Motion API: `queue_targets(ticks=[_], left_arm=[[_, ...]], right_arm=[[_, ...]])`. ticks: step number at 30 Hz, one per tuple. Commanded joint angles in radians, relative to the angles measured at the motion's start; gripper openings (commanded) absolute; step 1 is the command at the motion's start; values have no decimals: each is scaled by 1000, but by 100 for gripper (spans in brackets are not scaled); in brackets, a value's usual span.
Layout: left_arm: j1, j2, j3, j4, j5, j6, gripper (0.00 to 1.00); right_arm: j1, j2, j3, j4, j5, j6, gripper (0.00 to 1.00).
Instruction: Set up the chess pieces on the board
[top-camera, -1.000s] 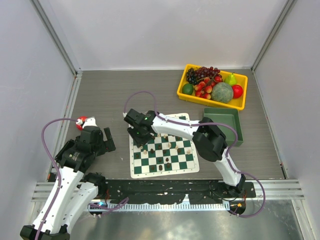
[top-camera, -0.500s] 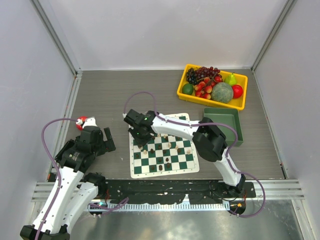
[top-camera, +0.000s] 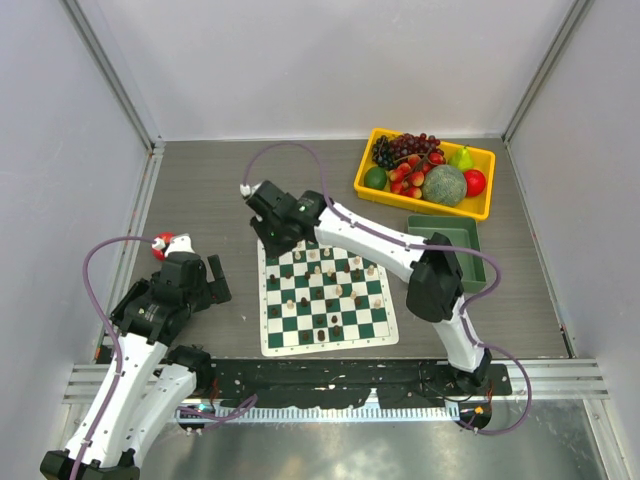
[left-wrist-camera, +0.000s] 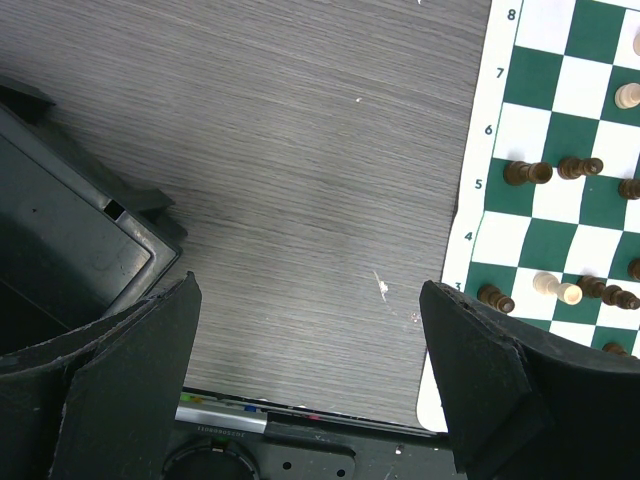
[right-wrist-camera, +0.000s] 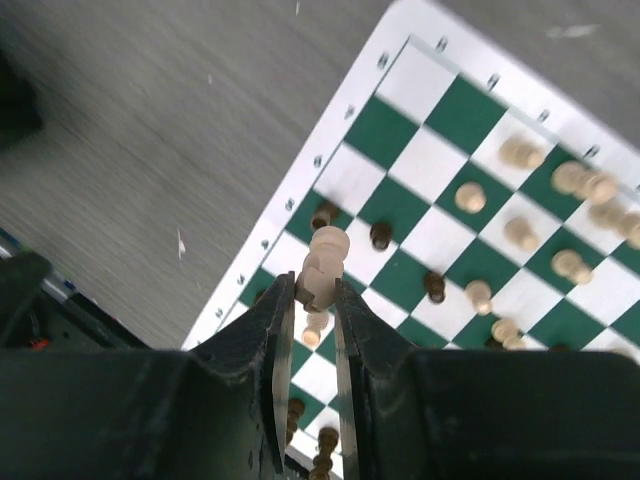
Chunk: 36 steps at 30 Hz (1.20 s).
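Note:
The board (top-camera: 330, 347) of green and white checks lies in the middle of the table. Cream and dark chess pieces (top-camera: 330, 290) stand scattered over it. My right gripper (top-camera: 270, 232) hangs above the board's far left corner, shut on a cream chess piece (right-wrist-camera: 325, 262) that sticks out past the fingertips (right-wrist-camera: 316, 285). Below it, more pieces stand on the board (right-wrist-camera: 425, 165). My left gripper (top-camera: 207, 281) is open over bare table left of the board. Its fingers (left-wrist-camera: 150, 340) stand wide apart with nothing between them. Dark pieces (left-wrist-camera: 527, 172) and a cream one (left-wrist-camera: 556, 289) show on the board (left-wrist-camera: 590, 30).
A yellow tray (top-camera: 420, 203) of toy fruit stands at the back right. A plain green bin (top-camera: 445, 250) sits just right of the board. A small red and white object (top-camera: 163, 243) lies by the left wall. Enclosure walls ring the table.
My right gripper closed on the cream piece, then rose and moved back from the board's left side towards its far left corner. The left arm has not moved.

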Motion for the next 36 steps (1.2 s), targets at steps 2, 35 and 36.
queue_targets(ticks=[2, 35, 36], left_arm=[[5, -7, 0, 34, -17, 7, 99], [5, 1, -2, 39, -13, 10, 99], [5, -1, -2, 39, -13, 8, 99]], right_arm=[[-48, 101, 222, -77, 44, -42, 18], [-134, 414, 468, -132, 30, -108, 19], [-135, 420, 468, -132, 29, -108, 19]])
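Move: Over the b-file, the right hand holds a light chess piece by its top; its empty square b8 lies about 9 cm ahead, practically in line sideways, some 12 cm below the fingers. The light piece on c8 stands 9 cm ahead and 4 cm to the right, the one on c7 about 6 cm ahead and 4 cm right, a dark piece on b5 about 1 cm back. From the left hand, b8 is roughly 18 cm ahead and 19 cm right. Carrying the held light piece forward about 9 cm, the right hand first arcs up some 2 cm, then comes down steeply, about 10 cm from the top of the arc, towards the empty square b8. It checks and lifts slightly over the square, then sinks again. The wrist tips slightly, under 10 degrees; the fingers keep their pinch. ##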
